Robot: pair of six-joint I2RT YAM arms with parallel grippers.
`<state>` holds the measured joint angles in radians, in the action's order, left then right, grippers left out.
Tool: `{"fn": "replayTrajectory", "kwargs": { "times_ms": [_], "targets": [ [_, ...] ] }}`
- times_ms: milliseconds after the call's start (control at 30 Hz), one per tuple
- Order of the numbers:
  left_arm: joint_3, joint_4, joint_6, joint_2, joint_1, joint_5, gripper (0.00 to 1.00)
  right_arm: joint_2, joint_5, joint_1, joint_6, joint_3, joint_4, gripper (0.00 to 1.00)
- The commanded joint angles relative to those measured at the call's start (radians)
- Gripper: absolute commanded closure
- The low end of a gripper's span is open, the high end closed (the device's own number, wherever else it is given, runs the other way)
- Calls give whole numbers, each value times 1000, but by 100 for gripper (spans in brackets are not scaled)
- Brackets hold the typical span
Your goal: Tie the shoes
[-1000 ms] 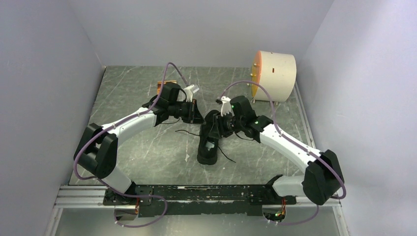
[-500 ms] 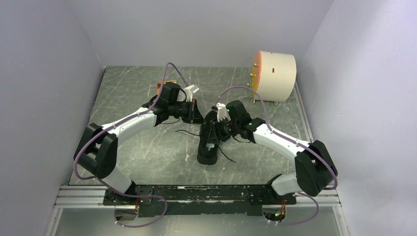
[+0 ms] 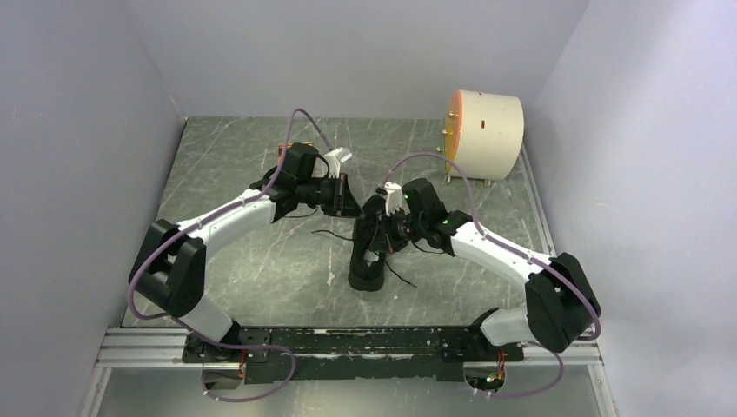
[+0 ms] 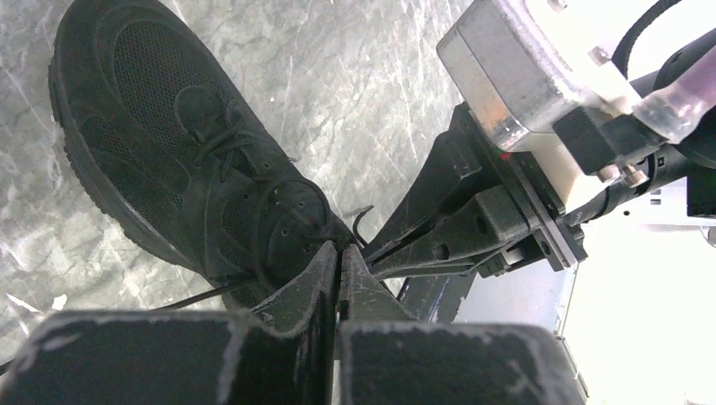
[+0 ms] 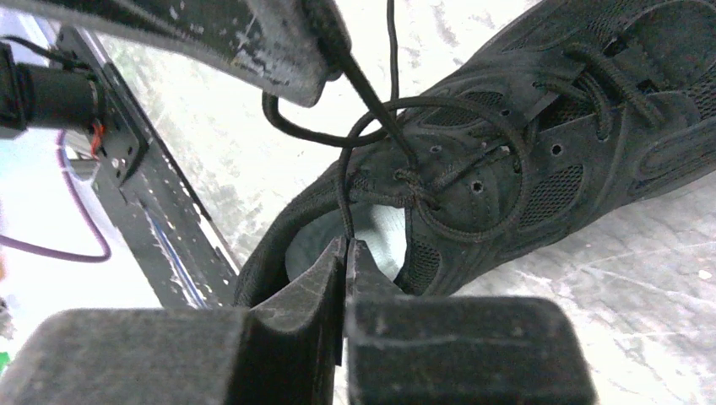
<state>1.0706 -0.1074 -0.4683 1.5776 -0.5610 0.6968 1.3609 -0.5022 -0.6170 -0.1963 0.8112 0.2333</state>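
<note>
The black shoe (image 3: 365, 271) lies mid-table, heel toward the arms, with its pale insole showing. In the left wrist view the shoe (image 4: 169, 143) fills the upper left. My left gripper (image 3: 354, 208) (image 4: 339, 251) is shut on a thin black lace beside the tongue. That lace (image 5: 384, 118) runs taut from the left finger (image 5: 279, 42) down to a knot (image 5: 412, 179) on the shoe (image 5: 591, 126). My right gripper (image 3: 381, 239) (image 5: 346, 245) hovers over the shoe's opening, shut on another lace strand that rises to the same knot. A round lace loop lies over the eyelets.
A cream drum with an orange face (image 3: 487, 132) stands at the back right. A small orange-brown piece (image 3: 285, 152) sits behind the left arm. Loose lace ends trail on the table left (image 3: 326, 233) and right (image 3: 401, 276) of the shoe. Grey walls enclose three sides.
The right arm has lowered over the shoe's opening and its jaws have shut on a lace strand. The left arm has stayed put, still shut.
</note>
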Motion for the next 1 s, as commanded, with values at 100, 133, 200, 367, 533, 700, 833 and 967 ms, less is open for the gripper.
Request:
{"fn": "replayTrajectory", "kwargs": {
  "times_ms": [100, 133, 200, 367, 533, 700, 833, 967],
  "targets": [
    [54, -37, 13, -50, -8, 22, 95, -56, 40, 8, -59, 12, -31, 100],
    [51, -45, 18, -63, -14, 17, 95, -66, 49, 7, -65, 17, -21, 100],
    [29, -37, 12, -88, -26, 18, 95, -90, 85, 8, -83, 23, 3, 100],
    [-49, 1, 5, -164, -78, 2, 95, -167, 251, 10, -171, 17, 37, 100],
    [-136, -33, 58, -223, -122, -60, 95, -191, 302, 10, -216, -37, -18, 100],
    [-204, -49, 100, -263, -130, -66, 95, -175, 312, 11, -203, -34, -7, 100],
    [-243, -46, 102, -271, -143, -69, 95, -167, 291, 12, -188, -35, -9, 100],
    [-240, -111, 142, -256, -155, -109, 91, -146, 295, 11, -181, -29, 8, 100]
  ]
}}
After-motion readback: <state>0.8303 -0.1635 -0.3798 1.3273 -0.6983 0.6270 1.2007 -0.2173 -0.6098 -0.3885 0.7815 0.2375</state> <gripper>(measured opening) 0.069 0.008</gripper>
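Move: Over the shoe, the left hand holds a lace loop. The shoe's heel opening, where that loop goes, lies about 7 cm back from this hand, 4 cm right and 10 cm below; the knot sits some 2 cm back, 4 cm right and 8 cm down. From the right hand, already shut on a lace strand, the knot is roughly 3 cm ahead, 3 cm left and 3 cm lower; the opening is 2 cm back, 3 cm left, 6 cm below. Lifting about 3 cm first, the left hand carries its loop back some 9 cm towards the heel, then sinks about 5 cm on the way, fingers still shut. Meanwhile the right hand keeps its pinched strand and rises about 4.5 cm while drawing 3 cm forward and 3 cm right, turning some 20 degrees clockwise, then settles 2 cm lower. ##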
